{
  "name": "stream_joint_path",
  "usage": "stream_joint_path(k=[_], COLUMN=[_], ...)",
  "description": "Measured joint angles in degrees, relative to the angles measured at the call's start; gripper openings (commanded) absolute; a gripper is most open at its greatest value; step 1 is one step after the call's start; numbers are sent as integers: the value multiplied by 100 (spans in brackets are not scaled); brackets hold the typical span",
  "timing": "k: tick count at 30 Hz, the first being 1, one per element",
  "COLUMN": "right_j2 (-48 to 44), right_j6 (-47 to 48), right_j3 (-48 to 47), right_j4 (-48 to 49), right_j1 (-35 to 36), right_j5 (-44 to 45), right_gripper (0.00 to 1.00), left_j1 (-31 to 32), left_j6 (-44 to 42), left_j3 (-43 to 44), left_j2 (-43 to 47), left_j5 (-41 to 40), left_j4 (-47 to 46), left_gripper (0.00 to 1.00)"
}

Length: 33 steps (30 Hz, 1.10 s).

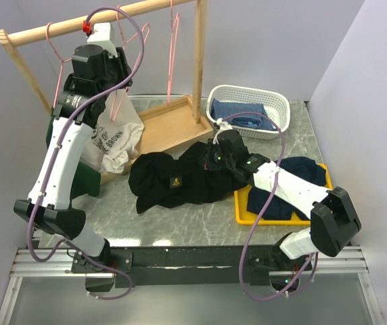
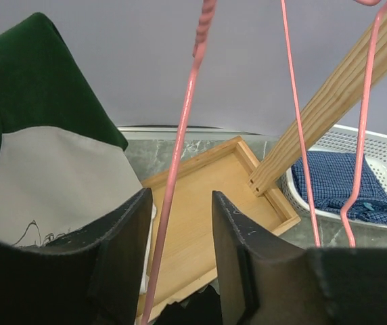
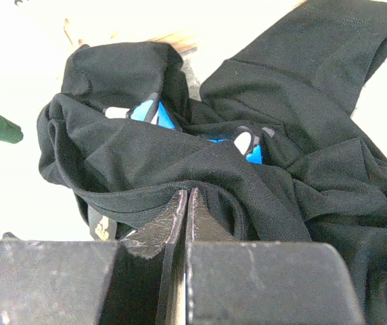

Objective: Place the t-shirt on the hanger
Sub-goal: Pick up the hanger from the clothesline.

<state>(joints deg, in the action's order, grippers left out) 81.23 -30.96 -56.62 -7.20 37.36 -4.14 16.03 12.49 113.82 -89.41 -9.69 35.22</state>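
The black t-shirt [image 1: 173, 179] [image 3: 247, 101] lies crumpled on the table's middle, next to the rack's wooden base. My right gripper [image 1: 215, 152] [image 3: 185, 193] rests low on it, shut, with the hem of the t-shirt pinched at its tips. My left gripper [image 1: 104, 47] [image 2: 180, 200] is raised to the rack's rod. Its jaws are open and stand on either side of one wire of a pink hanger [image 2: 183, 135] that hangs from the rod. The wire runs nearer the left finger [image 2: 129, 230], and there is a gap to the right one.
Two more pink hangers [image 2: 298, 122] [image 2: 364, 122] hang on the wooden rod [image 1: 92, 24], one to the left and one to the right. A grey shirt with green sleeves [image 1: 116, 142] hangs at the left. A white basket [image 1: 251, 91] holds blue cloth. A yellow tray [image 1: 247, 220] holds a navy garment [image 1: 302, 169].
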Motion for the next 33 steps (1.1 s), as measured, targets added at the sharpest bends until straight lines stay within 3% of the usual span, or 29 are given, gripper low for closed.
stream_joint_path(k=[13,18,19,20,21,33], right_j2=[0,0,0,0,0,-11], right_j6=[98,164,177,190,208,319], right_j3=[0,-2,-2,-2,-2,-7], right_j4=[-7,-17,-24,-33,-52,-111], right_j1=[0,0,0,0,0,0], right_j5=[-46,-46,-46,-44,-44,7], right_gripper=[0,0,0,0,0,0], left_j1=[-98,-103,-103,-107,-107,-114], left_j6=[-153,-197,-214,-221,-238,-267], left_j3=[-35,-11,28,72,164,546], left_j2=[-240,-315,-352,-396,-452,-553], left_j5=[240,236,238,240,238,437], left_j4=[-291,-315,-315,-313,-289,-284], left_gripper=[35,21,16,3,1,1])
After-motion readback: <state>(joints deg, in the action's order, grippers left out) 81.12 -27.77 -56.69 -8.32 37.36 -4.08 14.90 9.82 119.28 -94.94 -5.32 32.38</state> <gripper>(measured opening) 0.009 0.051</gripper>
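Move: The middle hanger's pink wire already runs between my open left fingers, about 3 cm ahead of my finger pads; the hanger's middle is straight ahead and roughly 3 cm lower. The right-hand hanger hangs some 14 cm to the right and about 4 cm ahead; the green-and-white shirt is about 14 cm left, level fore and aft, 14 cm below. From my right hand, the middle hanger is roughly 17 cm ahead, 28 cm left and 25 cm above. I ease my left hand forward about 3 cm onto the middle hanger, dipping a centimetre or so on the way. The half-open fingers shut and pinch the pink wire just below its twisted neck; then I lift about 2 cm from the low point, barely turning the wrist. ##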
